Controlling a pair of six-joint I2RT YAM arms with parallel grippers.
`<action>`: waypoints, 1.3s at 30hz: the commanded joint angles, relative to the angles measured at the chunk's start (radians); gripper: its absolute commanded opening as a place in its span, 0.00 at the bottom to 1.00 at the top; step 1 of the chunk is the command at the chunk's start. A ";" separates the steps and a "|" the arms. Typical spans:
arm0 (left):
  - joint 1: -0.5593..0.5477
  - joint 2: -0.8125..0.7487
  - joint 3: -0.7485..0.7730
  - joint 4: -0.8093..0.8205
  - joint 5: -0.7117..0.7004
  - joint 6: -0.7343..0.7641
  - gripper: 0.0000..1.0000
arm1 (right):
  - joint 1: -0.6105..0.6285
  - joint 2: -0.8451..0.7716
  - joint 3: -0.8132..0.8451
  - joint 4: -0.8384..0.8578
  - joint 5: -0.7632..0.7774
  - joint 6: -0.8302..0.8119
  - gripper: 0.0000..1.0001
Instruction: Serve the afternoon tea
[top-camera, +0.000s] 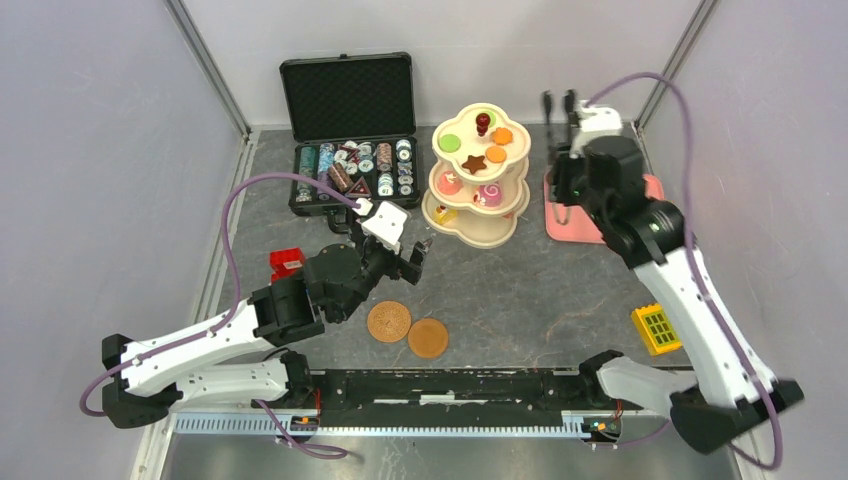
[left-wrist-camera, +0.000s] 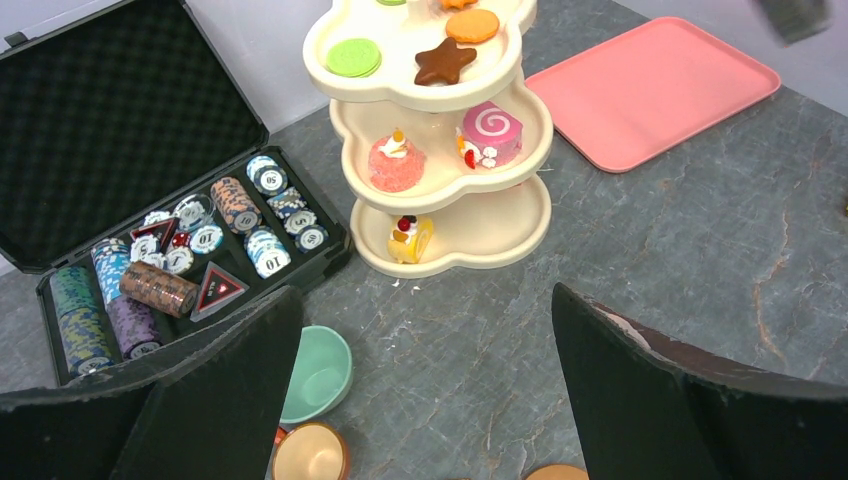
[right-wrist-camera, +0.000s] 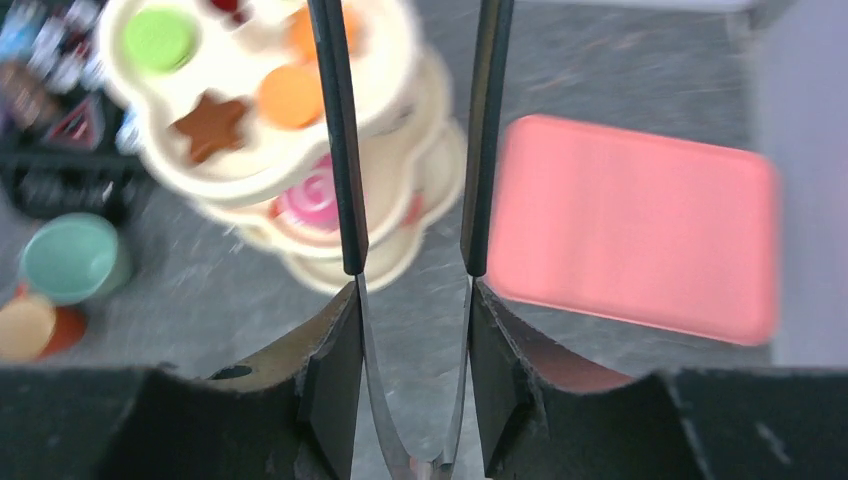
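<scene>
The cream three-tier stand (top-camera: 492, 238) (left-wrist-camera: 480, 252) (right-wrist-camera: 250, 178) holds small toy pastries (top-camera: 474, 163), with a red knob on top. Two brown saucers (top-camera: 388, 321) (top-camera: 428, 338) lie in front of the left arm. A teal cup (left-wrist-camera: 318, 372) (right-wrist-camera: 68, 258) and a smaller brown cup (left-wrist-camera: 310, 455) stand by the left finger; the arm hides them in the top view. My left gripper (top-camera: 418, 258) (left-wrist-camera: 425, 295) hangs open and empty over bare table. My right gripper (top-camera: 568, 150) (right-wrist-camera: 413, 290) is shut on metal tongs (top-camera: 570, 110) (right-wrist-camera: 340, 150), whose black tips point towards the back wall.
An open black case of poker chips (top-camera: 350, 130) (left-wrist-camera: 150, 150) stands at the back left. A pink tray (top-camera: 565, 222) (left-wrist-camera: 650, 90) (right-wrist-camera: 640, 230) lies right of the stand, below the right arm. A red toy car (top-camera: 286, 262) sits by the left arm, a yellow block (top-camera: 655, 328) at the right.
</scene>
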 joint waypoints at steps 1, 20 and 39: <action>0.005 -0.015 0.013 0.026 0.015 0.014 1.00 | -0.109 -0.112 -0.126 0.070 0.276 0.028 0.42; 0.007 -0.025 0.004 0.017 0.005 0.018 1.00 | -0.502 0.357 -0.497 0.616 -0.044 0.376 0.42; 0.009 -0.035 0.000 0.017 -0.006 0.009 1.00 | -0.497 0.485 -0.516 0.698 -0.079 0.344 0.77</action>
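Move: The empty pink tray, where the held tongs are bound, has its middle about 12 cm ahead of the right hand, 21 cm to its right and some 33 cm below. The tea stand's middle is about 12 cm ahead and 11 cm to the left, 23 cm below. The orange disc on its top tier lies roughly 12 cm ahead, 9 cm left and 13 cm down. From the left hand the tray is some 24 cm ahead and 46 cm right. The tongs, still in the right hand with nothing between their tips, are carried away from the tea stand: first some 15 cm right at nearly the same height, then steeply down nearly 30 cm to the near-left part of the pink tray, edging forward late on. The wrist turns about 40 degrees clockwise and tips the fingers farther down; only at the bottom do the fingers open wider, letting the tong arms spread. ##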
